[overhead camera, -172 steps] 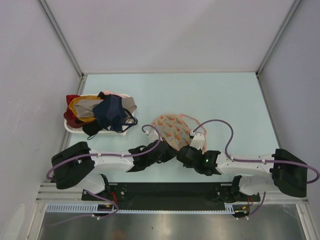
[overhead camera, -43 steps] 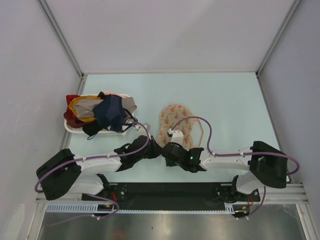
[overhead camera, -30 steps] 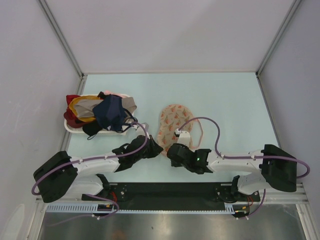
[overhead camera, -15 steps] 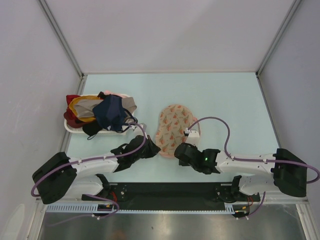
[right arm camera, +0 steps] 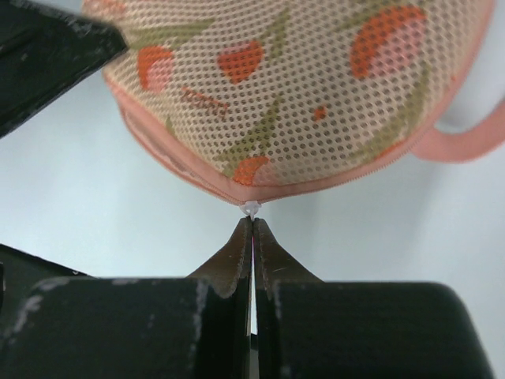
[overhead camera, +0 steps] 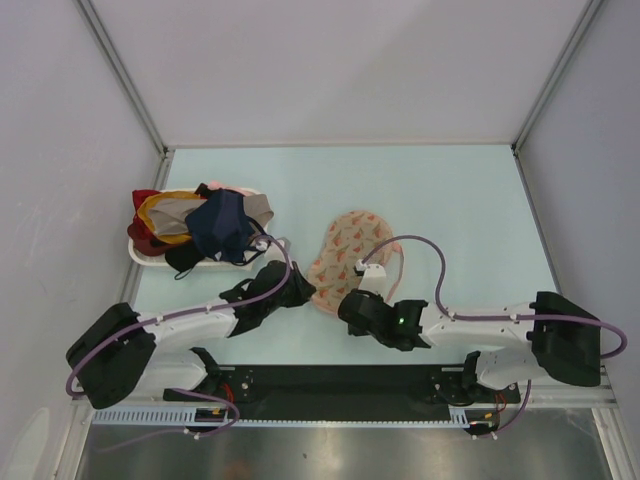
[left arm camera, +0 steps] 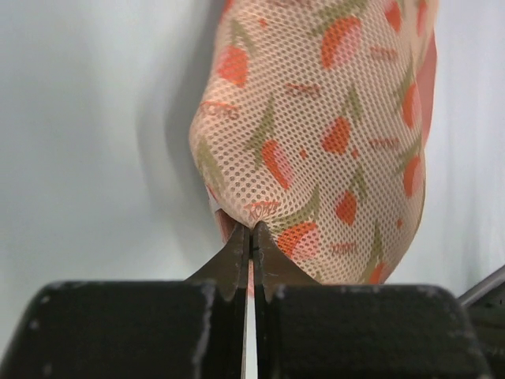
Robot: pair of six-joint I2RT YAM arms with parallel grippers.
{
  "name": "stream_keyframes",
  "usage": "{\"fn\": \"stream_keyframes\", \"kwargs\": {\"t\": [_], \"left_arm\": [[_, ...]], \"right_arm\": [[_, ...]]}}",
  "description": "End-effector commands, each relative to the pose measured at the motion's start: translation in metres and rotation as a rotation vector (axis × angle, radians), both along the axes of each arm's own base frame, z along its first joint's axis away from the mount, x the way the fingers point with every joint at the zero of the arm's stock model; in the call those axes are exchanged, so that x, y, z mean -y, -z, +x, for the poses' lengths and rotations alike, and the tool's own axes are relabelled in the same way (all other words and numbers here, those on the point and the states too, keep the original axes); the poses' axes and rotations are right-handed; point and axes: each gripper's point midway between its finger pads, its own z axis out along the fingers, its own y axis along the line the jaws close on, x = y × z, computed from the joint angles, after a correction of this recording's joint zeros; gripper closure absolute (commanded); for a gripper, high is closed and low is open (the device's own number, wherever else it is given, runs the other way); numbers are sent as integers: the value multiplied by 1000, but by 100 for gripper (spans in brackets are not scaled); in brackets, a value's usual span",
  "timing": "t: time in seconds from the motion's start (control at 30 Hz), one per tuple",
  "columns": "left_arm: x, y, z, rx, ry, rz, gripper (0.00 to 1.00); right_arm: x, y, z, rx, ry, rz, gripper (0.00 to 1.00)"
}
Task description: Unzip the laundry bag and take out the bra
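The laundry bag [overhead camera: 350,248] is a beige-pink mesh pouch with red-orange motifs, lying mid-table. My left gripper [overhead camera: 308,293] is shut on the fabric at the bag's near left edge [left arm camera: 316,134], fingertips pinched together [left arm camera: 251,230]. My right gripper [overhead camera: 346,301] is shut on the small white zip pull [right arm camera: 251,208] at the bag's pink zip rim [right arm camera: 292,87]. The rim looks closed on both sides of the pull. A pink loop [right arm camera: 465,142] hangs off the bag's right side. The bra is hidden.
A white tray [overhead camera: 150,258] at the left holds a heap of navy, red and yellow garments [overhead camera: 205,225]. Grey walls enclose the table on three sides. The left gripper's black finger [right arm camera: 47,47] shows close by in the right wrist view.
Both grippers stay shut on the bag. The right gripper swung right, then back left. The bag's near end shifted with them and the pouch now lies tilted and wider.
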Motion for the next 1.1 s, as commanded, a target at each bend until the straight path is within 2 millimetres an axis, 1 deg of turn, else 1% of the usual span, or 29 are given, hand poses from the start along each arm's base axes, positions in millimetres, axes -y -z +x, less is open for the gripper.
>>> {"fn": "stream_keyframes", "kwargs": {"t": [0.0, 0.03, 0.07, 0.13, 0.17, 0.2, 0.23, 0.27, 0.3, 0.33, 0.37, 0.4, 0.43, 0.47, 0.53, 0.57, 0.6, 0.67, 0.7, 0.73, 0.8, 0.83, 0.9, 1.07], "left_arm": [[-18, -13, 34, 87, -68, 71, 100], [-20, -14, 35, 90, -69, 79, 100], [-21, -17, 37, 99, -73, 85, 98], [-22, -23, 39, 116, -67, 98, 92], [-23, -25, 39, 121, -67, 103, 83], [-25, -31, 41, 137, -74, 106, 77], [-28, -31, 39, 135, -75, 116, 71], [-30, -33, 38, 140, -77, 121, 59], [-33, -33, 37, 143, -83, 124, 53], [-36, -38, 34, 149, -86, 117, 47], [-37, -40, 32, 152, -84, 111, 37], [-40, -38, 29, 148, -85, 109, 35], [-41, -44, 26, 158, -80, 93, 33], [-42, -44, 24, 159, -79, 92, 33], [-48, -36, 16, 132, -77, 99, 33], [-48, -38, 13, 135, -73, 86, 34], [-50, -31, 8, 121, -71, 85, 35], [-49, -28, 2, 98, -60, 53, 35], [-50, -21, -3, 79, -56, 49, 35], [-47, -20, -5, 74, -48, 30, 35], [-45, -11, -15, 34, -32, 7, 36], [-40, -15, -14, 46, -29, -22, 36], [-38, -10, -19, 25, -22, -42, 36], [-26, -9, -26, 5, 8, -76, 36]], "right_arm": [[-24, -10, -5, 11, -72, 10, 100], [-28, -10, -5, 10, -78, 12, 100], [-32, -5, -7, 1, -94, 2, 100], [-42, -7, -6, 1, -110, 17, 100], [-45, -2, -7, -8, -119, 6, 100], [-49, -3, -7, -7, -129, 8, 100], [-54, -4, -7, -5, -136, 13, 100], [-57, -4, -7, -8, -145, 16, 100], [-59, -3, -7, -7, -154, 14, 100], [-63, -4, -7, -5, -159, 19, 100], [-65, -4, -7, -6, -166, 23, 100], [-67, -3, -7, -5, -171, 21, 100], [-70, -4, -6, 0, -179, 19, 100], [-74, -7, -5, 5, -185, 24, 100], [-78, -6, -4, 6, -196, 23, 100], [-80, -6, -4, 6, -200, 25, 100], [-84, -9, -4, 10, -205, 35, 100], [-88, -8, -4, 7, -216, 39, 100], [-92, -10, -4, 11, -219, 52, 100], [-94, -9, -4, 6, -226, 51, 100], [-98, -10, -4, 8, -233, 57, 100], [-101, -12, -4, 10, -236, 65, 100], [-107, -13, -4, 13, -247, 82, 100], [-118, -16, -3, 15, -269, 89, 100]]}}
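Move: The zip pull of the laundry bag is already pinched in the right hand, and the bag's left corner in the left hand. The corner lies about 4 cm ahead and 6 cm left of the right hand; the bag's middle is some 11 cm ahead and 2 cm right of it, a few centimetres lower. The near zip edge, between corner and pull, is roughly 3 cm back and 3 cm right of the left hand; the navy garment stands about 19 cm left and 14 cm ahead of that hand. The zip pull stays pinched as the right hand draws it left about 9 cm, turning counter-clockwise some 15 degrees and dipping slightly. The left hand first slips a little forward and left, opens to let go of the corner, lifts about 4 cm while tipping up, then sinks and draws back, its open fingers ending over the bag's zip edge beside the right hand. ##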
